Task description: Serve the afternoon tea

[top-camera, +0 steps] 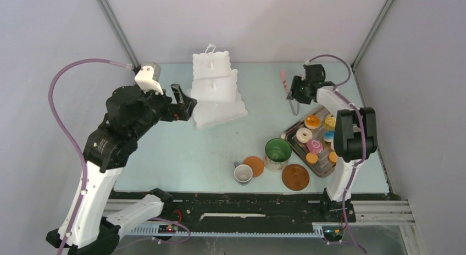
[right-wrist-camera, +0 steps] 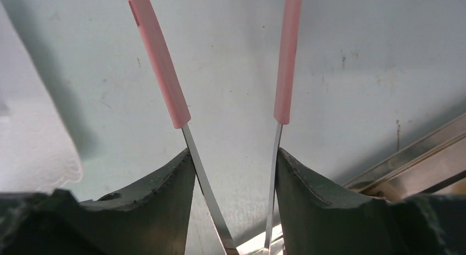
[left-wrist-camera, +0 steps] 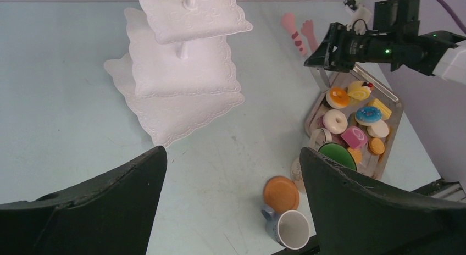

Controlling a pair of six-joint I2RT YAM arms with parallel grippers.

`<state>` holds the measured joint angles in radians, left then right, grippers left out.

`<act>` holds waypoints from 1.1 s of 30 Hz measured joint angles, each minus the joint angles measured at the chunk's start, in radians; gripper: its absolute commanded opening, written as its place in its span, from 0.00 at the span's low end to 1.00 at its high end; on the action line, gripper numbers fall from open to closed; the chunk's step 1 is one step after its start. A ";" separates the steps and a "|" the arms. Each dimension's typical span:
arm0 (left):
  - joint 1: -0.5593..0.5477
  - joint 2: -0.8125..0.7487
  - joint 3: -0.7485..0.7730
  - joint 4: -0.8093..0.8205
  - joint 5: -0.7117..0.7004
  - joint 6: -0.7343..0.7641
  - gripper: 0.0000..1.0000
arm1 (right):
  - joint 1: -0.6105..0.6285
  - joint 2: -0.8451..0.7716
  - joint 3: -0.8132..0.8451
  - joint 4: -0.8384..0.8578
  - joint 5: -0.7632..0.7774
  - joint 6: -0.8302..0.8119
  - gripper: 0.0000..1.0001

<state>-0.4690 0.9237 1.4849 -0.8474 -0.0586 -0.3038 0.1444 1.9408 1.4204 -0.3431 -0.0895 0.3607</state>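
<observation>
The white three-tier stand (top-camera: 217, 90) (left-wrist-camera: 181, 73) stands at the back centre. Toy pastries, among them an orange round (top-camera: 312, 121), a white doughnut (top-camera: 304, 135) and a pink cake (top-camera: 314, 145), lie on the grey tray (top-camera: 325, 170). The green-lined mug (top-camera: 277, 151), white cup (top-camera: 243, 173) and brown saucer (top-camera: 295, 177) sit near the front. My right gripper (top-camera: 294, 95) (right-wrist-camera: 233, 153) is closing around the metal arms of the pink-tipped tongs (right-wrist-camera: 165, 62) by the tray's far corner. My left gripper (top-camera: 184, 104) (left-wrist-camera: 232, 151) hangs open and empty beside the stand.
A small orange saucer (top-camera: 254, 166) lies against the white cup. The tray's metal rim (right-wrist-camera: 406, 161) lies just right of my right fingers. The stand's scalloped edge (right-wrist-camera: 33, 145) lies to their left. Grey walls close in the table.
</observation>
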 measured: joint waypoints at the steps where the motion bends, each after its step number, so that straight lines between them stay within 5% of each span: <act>1: 0.000 -0.002 -0.001 -0.001 0.000 0.000 0.98 | -0.020 -0.010 -0.002 -0.003 -0.033 0.004 0.50; 12: 0.000 -0.036 -0.024 0.004 -0.007 0.000 0.98 | -0.114 -0.125 -0.010 -0.206 -0.373 0.050 0.52; 20: 0.000 -0.076 -0.051 0.012 -0.010 0.000 0.98 | -0.168 -0.304 -0.020 -0.455 -0.439 0.008 0.51; 33: -0.014 -0.117 -0.065 0.042 -0.013 -0.001 0.98 | -0.425 -0.488 -0.130 -0.712 -0.592 -0.030 0.51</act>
<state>-0.4831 0.8062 1.4197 -0.8055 -0.0715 -0.3046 -0.2802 1.4532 1.2903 -1.0554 -0.6819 0.3309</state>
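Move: The right hand, already holding the pink-handled tongs off the table, has the pastry tray about 16 cm back and 11 cm to its right, some 6 cm below. On that tray, the orange donut lies about 8 cm back and 5 cm right of the hand, the white donut 14 cm back and 2 cm right. The green mug stands roughly 24 cm back and 10 cm left. From the left hand the tray is about 8 cm ahead, 49 cm right and 38 cm down. The tongs, still pinched in the right gripper, are carried back about 18 cm and raised some 12 cm, from beyond the tray to high over its pastries, veering about 6 cm right in the second half. The wrist rolls about 30 degrees, left side up, and tips further down; the fingers keep their hold. The open left hand eases back about 2 cm. ##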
